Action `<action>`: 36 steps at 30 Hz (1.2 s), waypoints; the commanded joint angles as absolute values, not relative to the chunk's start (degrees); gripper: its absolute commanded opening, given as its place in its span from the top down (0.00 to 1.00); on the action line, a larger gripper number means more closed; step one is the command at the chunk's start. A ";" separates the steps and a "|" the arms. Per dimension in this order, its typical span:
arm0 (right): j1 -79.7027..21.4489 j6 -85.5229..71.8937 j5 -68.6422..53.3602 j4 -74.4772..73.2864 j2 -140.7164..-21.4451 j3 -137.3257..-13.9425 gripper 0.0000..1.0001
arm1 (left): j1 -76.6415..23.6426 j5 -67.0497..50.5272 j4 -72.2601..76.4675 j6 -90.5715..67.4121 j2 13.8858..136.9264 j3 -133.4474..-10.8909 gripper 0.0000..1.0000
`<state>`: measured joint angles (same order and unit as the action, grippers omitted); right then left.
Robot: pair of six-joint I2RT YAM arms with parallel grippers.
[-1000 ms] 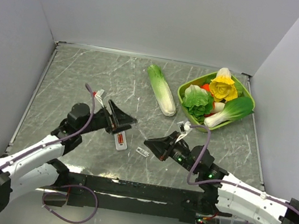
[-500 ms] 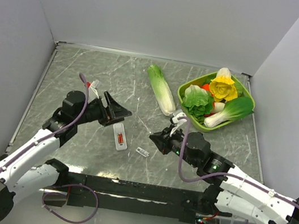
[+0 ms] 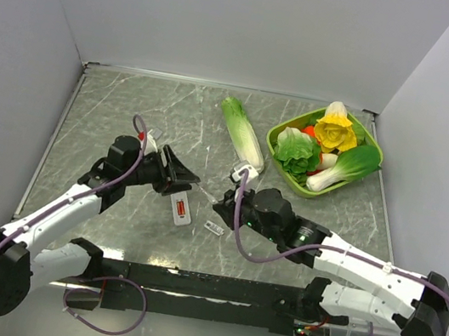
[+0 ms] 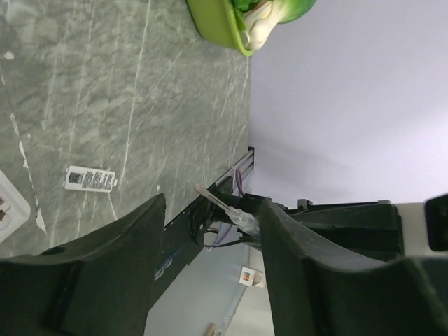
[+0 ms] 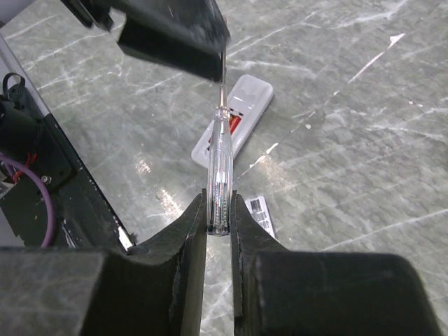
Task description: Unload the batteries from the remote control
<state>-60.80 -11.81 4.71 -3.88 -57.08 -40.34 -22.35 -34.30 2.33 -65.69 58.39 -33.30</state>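
Observation:
The remote control (image 3: pixel 180 210) (image 5: pixel 234 119) lies flat on the marble table, a slim white bar with a reddish patch in its open recess; I cannot make out separate batteries. My right gripper (image 3: pixel 232 207) (image 5: pixel 219 203) is shut on a clear-handled screwdriver (image 5: pixel 218 175), which points toward the left gripper above the remote. My left gripper (image 3: pixel 189 178) (image 4: pixel 210 210) hovers open high above the remote. The screwdriver (image 4: pixel 234 213) shows in the gap between its fingers, unclamped. A small flat white labelled cover piece (image 3: pixel 213 228) (image 5: pixel 260 212) (image 4: pixel 89 178) lies right of the remote.
A long pale-green cabbage (image 3: pixel 243 135) lies at the back centre. A green bowl (image 3: pixel 274 138) (image 4: pixel 217 24) of toy vegetables stands at the back right. Grey walls close in the table on three sides, and the black base rail (image 3: pixel 205 284) runs along the near edge.
My right gripper has turned almost in place, keeping the screwdriver pointed toward the left gripper over the remote. The left gripper has shifted slightly and its fingers have narrowed.

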 commanded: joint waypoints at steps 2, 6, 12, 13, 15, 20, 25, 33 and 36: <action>-61.96 -10.20 4.92 -1.67 -60.20 -45.53 1.00 | -22.50 -33.94 1.86 -66.36 58.80 -33.31 0.45; -62.58 -9.67 5.53 -1.93 -61.61 -46.67 1.00 | -22.41 -32.52 0.88 -66.36 59.15 -33.49 0.54; -62.75 -9.93 6.15 -0.79 -62.58 -46.32 0.96 | -22.41 -34.01 7.36 -70.83 60.72 -30.15 0.93; -62.75 -9.93 6.24 -0.27 -62.67 -46.32 0.95 | -22.50 -34.45 8.17 -71.36 61.17 -29.62 0.99; -62.84 -10.45 6.76 1.22 -62.84 -45.62 0.90 | -22.50 -35.33 10.18 -72.68 61.78 -29.01 0.99; -61.62 -14.58 6.25 14.48 -60.82 -38.60 0.48 | -22.33 -36.13 17.04 -80.06 59.16 -24.88 0.99; -61.61 -15.03 4.57 30.47 -58.18 -29.19 0.34 | -22.06 -35.86 23.89 -89.00 55.90 -20.32 0.99; -61.70 -11.52 0.00 52.90 -61.08 -22.85 0.33 | -22.06 -33.40 41.30 -103.26 51.42 -12.84 0.99; -61.96 -10.64 -1.58 53.69 -62.66 -23.99 0.35 | -22.06 -32.26 40.79 -103.63 50.01 -12.74 0.99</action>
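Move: The left hand, empty and part open, goes for the screwdriver, whose middle lies about 3 cm back and 4 cm to its right, about level, its thin end already between the fingers. The remote lies some 15 cm below the left hand, 2 cm back and 3 cm left; the battery cover, 16 cm below, is 6 cm back and 7 cm right. The right hand holds the handle; the left fingers it offers it to are about 6 cm ahead and 8 cm left, about level. The right hand first feeds the screwdriver about 2 cm left towards the left gripper, then stays near while the left hand sinks a centimetre and shuts its fingers on the thin end of the shaft. Only then does the right hand open wide and let go of the handle, rising about 2 cm as its fingers tilt up some 20 degrees around it, while the left hand keeps its pinch, dips and comes back up, draws about 2 cm back and likewise tips its fingers up towards level. ##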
